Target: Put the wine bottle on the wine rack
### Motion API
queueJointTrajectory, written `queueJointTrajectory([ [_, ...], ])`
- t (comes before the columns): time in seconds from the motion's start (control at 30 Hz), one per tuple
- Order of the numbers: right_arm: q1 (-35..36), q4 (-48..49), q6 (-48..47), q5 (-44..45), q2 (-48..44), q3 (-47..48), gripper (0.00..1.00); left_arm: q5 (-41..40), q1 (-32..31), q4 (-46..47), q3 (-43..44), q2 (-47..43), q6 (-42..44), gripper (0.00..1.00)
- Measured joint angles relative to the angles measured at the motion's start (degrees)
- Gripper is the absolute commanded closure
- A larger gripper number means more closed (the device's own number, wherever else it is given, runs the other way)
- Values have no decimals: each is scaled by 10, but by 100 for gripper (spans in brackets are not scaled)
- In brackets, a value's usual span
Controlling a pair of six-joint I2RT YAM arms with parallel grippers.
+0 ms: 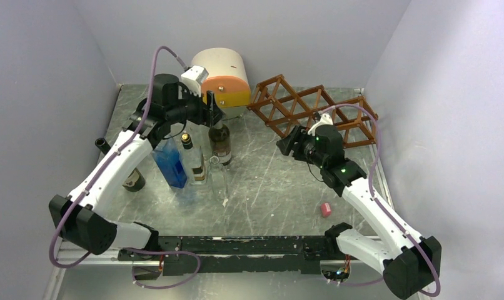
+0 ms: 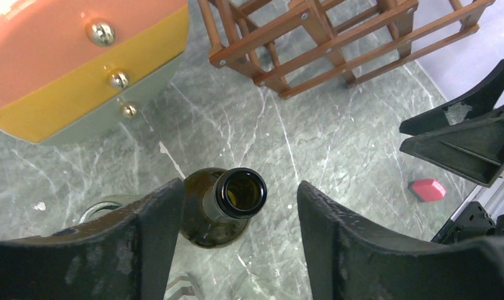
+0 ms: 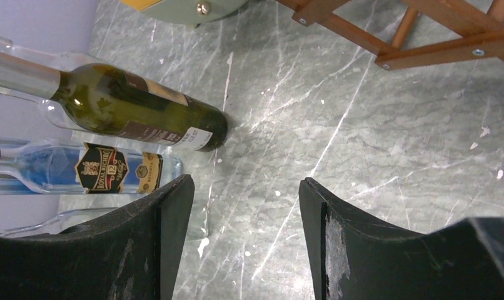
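The wine bottle (image 1: 221, 142) stands upright on the marble table, dark green with a label. From above, its open mouth (image 2: 240, 192) rises between the fingers of my left gripper (image 2: 239, 187). The jaws are open around the neck, with a clear gap on the right side and the left finger close to the shoulder. The left gripper (image 1: 209, 114) hovers over the bottle in front of the cabinet. The reddish-brown wine rack (image 1: 312, 109) sits at the back right. My right gripper (image 1: 288, 141) hangs open and empty just before the rack, facing the bottle (image 3: 137, 112).
A cream-and-orange drawer cabinet (image 1: 223, 78) stands behind the bottle. A blue bottle (image 1: 171, 164), clear bottles (image 1: 197, 161) and a dark bottle (image 1: 134, 180) crowd the left side. A small pink object (image 1: 326, 209) lies at the front right.
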Motion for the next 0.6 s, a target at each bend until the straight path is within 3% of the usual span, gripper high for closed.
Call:
queueJointTrajectory([
  [0.47, 0, -19, -21, 1, 1, -4, 31, 7, -27, 2, -5, 29, 21, 73],
  [0.6, 0, -24, -23, 2, 0, -3, 29, 7, -37, 10, -5, 33, 30, 75],
])
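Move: The wine bottle's neck is already almost between my left hand's open fingers: the bottle's middle is some 14 cm below the hand and about 2 cm right. From the left hand, the labelled vodka bottle stands about 8 cm back and 8 cm left, the drawer box about 25 cm ahead and level sideways, and the wine rack some 15 cm ahead and 38 cm right. From my right hand, the wine bottle is about 9 cm forward and 23 cm left, its middle 5 cm lower. I close my left hand's fingers on the wine bottle's neck just below the mouth, first sinking a good 2 cm around it while easing to the right. The fingers stop about 40% open, pinching the neck, as I keep drifting right at the same height, nearly 3 cm in all, with only a slight clockwise turn of the wrist. ##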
